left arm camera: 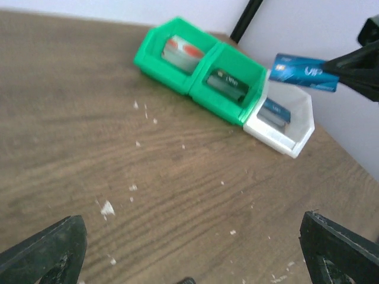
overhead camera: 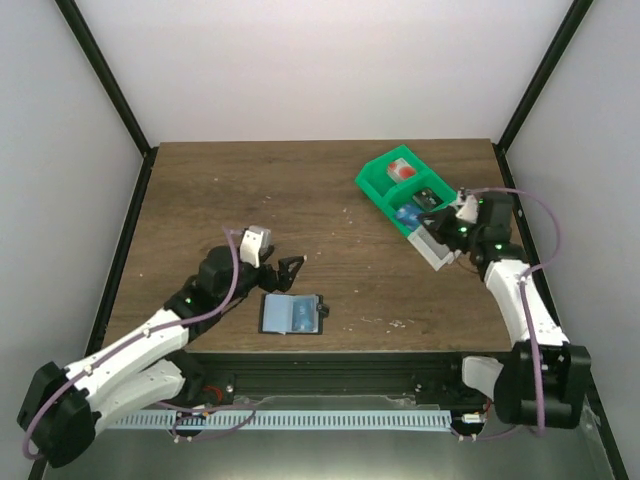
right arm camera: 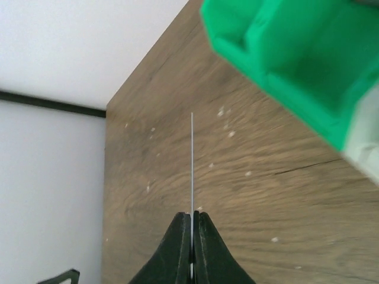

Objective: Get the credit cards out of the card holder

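Note:
The card holder (overhead camera: 291, 313) lies open and flat near the table's front edge, showing pale blue-grey panels with black edging. Just behind it, my left gripper (overhead camera: 283, 265) (left arm camera: 192, 242) hovers over bare wood with its fingers (left arm camera: 50, 251) spread wide and nothing between them. My right gripper (overhead camera: 438, 223) (right arm camera: 192, 214) is shut on one of the blue credit cards (left arm camera: 303, 70), seen edge-on (right arm camera: 192, 165) in the right wrist view. It holds this card in the air over the white end of the bin. The holder is out of both wrist views.
A green-and-white compartment bin (overhead camera: 383, 186) (left arm camera: 198, 89) stands at the back right, with cards in its compartments. The white end compartment (left arm camera: 299, 112) holds a blue card. White specks dot the wooden table (overhead camera: 250, 190). Black frame posts rise at the back corners.

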`<state>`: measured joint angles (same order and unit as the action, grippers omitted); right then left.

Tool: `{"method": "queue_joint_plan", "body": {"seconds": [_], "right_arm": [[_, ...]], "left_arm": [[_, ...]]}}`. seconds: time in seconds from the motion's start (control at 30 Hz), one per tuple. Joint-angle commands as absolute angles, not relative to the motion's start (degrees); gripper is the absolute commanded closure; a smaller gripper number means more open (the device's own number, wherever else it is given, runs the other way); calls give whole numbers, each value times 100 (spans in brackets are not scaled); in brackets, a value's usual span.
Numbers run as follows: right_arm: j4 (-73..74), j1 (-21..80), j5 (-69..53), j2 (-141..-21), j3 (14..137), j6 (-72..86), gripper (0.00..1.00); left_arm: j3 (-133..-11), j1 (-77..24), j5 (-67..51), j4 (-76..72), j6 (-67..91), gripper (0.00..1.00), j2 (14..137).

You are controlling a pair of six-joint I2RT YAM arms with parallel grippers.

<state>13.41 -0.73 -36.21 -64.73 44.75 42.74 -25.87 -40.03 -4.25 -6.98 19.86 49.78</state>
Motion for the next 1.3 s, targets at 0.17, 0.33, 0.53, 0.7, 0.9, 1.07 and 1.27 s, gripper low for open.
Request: {"method": "queue_joint_plan", "body": {"seconds": [0.17, 0.33, 0.53, 0.7, 0.9, 1.07, 1.27], "right_arm": [[3174, -1907, -4533, -7476, 5483, 2619, 99], [3408, -2333, -4113, -7618, 5669, 2495, 100], [3726, -2360, -3337, -8268, 6147, 2248, 98], [3650, -2583, -3479, -8767, 6352, 2122, 98], [3385, -2584, -3651, -9265, 6522, 2172, 95], [3143, -2590, -3954, -9712, 6732, 2262, 95], [2961, -2586, -3945, -10097, 6935, 2283, 95]], "left_arm": [[-3030, -3802, -1345, 564, 3126, 0, 5904], [-3217, -3775, -1223, 906, 2963, 0, 6239], [-3376, -3772, -1017, 1186, 2848, 0, 6296], [-3292, -3766, -1044, 1151, 2864, 0, 6242], [-3405, -3749, -1034, 1178, 2953, 0, 6275], [-3302, -3752, -1077, 998, 3120, 0, 6283], [-3157, -3752, -1131, 843, 3289, 0, 6381]]}}
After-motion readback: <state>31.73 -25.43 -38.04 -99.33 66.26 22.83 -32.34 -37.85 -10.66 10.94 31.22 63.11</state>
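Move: The right hand already holds a blue card; the white tray it is bound for lies about 14 cm to its right, 8 cm ahead and 17 cm below. At that height the green box's dark card is 8 cm right and 20 cm ahead, its red-and-white card 3 cm right and 30 cm ahead. From the open left hand, the card holder is some 17 cm below, 5 cm back and 2 cm left, the white tray roughly 43 cm right and 19 cm ahead. Keeping the blue card pinched, the right hand sweeps quickly some 17 cm to the right, increasingly sinking, in all by about 11 cm and reaching about 6 cm forward late on, to bring the card to the white tray while the fingers tip about 20 degrees further down and turn slightly clockwise. Meanwhile the left hand, fingers staying wide open, drops about 9 cm towards the card holder, tips nearly 30 degrees further down, then waits above it without touching. ##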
